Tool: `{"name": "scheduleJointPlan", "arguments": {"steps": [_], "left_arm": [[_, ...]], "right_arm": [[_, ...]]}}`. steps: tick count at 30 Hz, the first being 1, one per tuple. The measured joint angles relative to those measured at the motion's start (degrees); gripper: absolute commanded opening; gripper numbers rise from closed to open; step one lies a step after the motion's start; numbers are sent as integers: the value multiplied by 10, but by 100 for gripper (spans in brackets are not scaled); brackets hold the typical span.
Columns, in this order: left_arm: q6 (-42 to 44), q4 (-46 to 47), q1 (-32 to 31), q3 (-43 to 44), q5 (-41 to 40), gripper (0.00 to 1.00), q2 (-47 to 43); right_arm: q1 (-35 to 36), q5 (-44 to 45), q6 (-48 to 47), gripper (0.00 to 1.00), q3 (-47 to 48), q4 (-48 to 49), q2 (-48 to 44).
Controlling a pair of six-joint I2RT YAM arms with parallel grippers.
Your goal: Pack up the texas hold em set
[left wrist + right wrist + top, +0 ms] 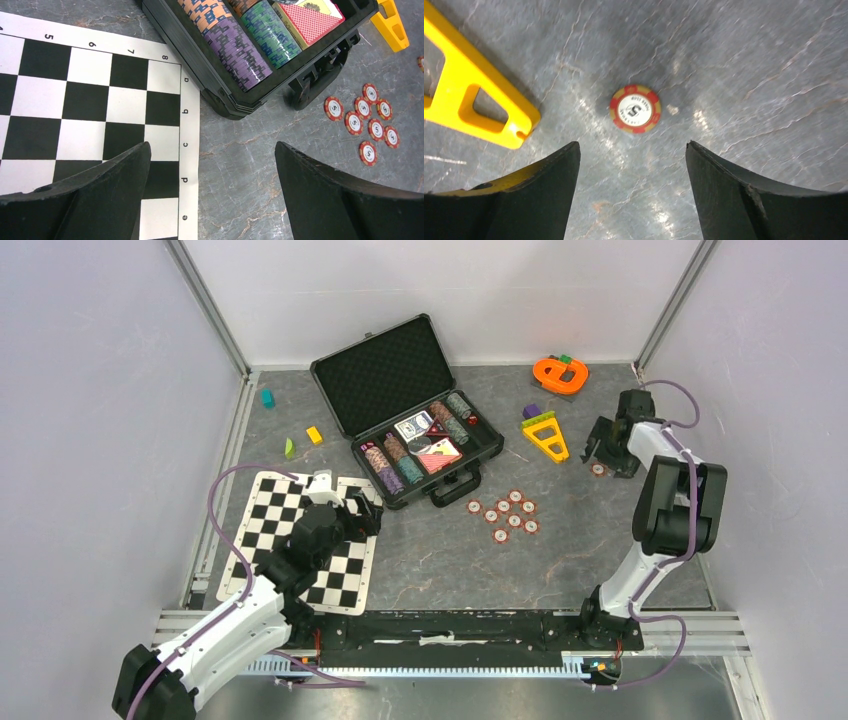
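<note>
The black briefcase (380, 375) lies open at the back centre, its tray holding coloured chip stacks (240, 50) and a red-backed card deck (312, 22). Several red-white poker chips (505, 513) lie loose on the table in front of the case, also showing as a chip cluster (367, 120) in the left wrist view. One more chip (635, 108) lies alone at the right, just beyond my right gripper (631, 150), which is open and empty above it. My left gripper (212, 150) hangs open and empty over the mat's edge, near the case's front corner.
A black-white checkered mat (300, 540) lies at the left front. A yellow triangular toy (546, 435) sits close left of the lone chip, with an orange toy (560, 373) behind it. Small teal (268, 397), yellow (314, 434) and green (290, 448) blocks lie left of the case.
</note>
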Motion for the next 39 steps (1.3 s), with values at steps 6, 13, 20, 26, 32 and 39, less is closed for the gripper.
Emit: {"name": "scheduleJointPlan", "arguments": {"steps": [6, 13, 20, 26, 32, 39], "left_arm": [[0, 0, 0, 0, 0, 100, 0], [0, 0, 0, 0, 0, 100, 10], [0, 0, 0, 0, 0, 100, 10], [0, 0, 0, 0, 0, 100, 6], [0, 0, 0, 0, 0, 100, 5], [0, 0, 0, 0, 0, 100, 6]], "right_arm": [[-8, 12, 1, 69, 47, -8, 59], [-5, 26, 0, 48, 49, -3, 79], [-6, 24, 1, 38, 46, 3, 78], [-2, 24, 2, 39, 21, 28, 62], [44, 20, 5, 39, -66, 45, -9], [139, -6, 7, 58, -186, 38, -121]]}}
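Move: The lone red-rimmed chip lies almost under the right hand's open fingers: about 2 cm ahead, 1 cm to the right and 4 cm below. The yellow toy is some 12 cm left and 10 cm ahead of this hand; the nearest chip of the loose cluster is about 17 cm left and 8 cm back. From the idle left hand the lone chip is roughly 58 cm right, 12 cm ahead and 10 cm below. Right hand sinks to the lone chip, half closes, then skims some 14 cm left-back towards the chip cluster. ##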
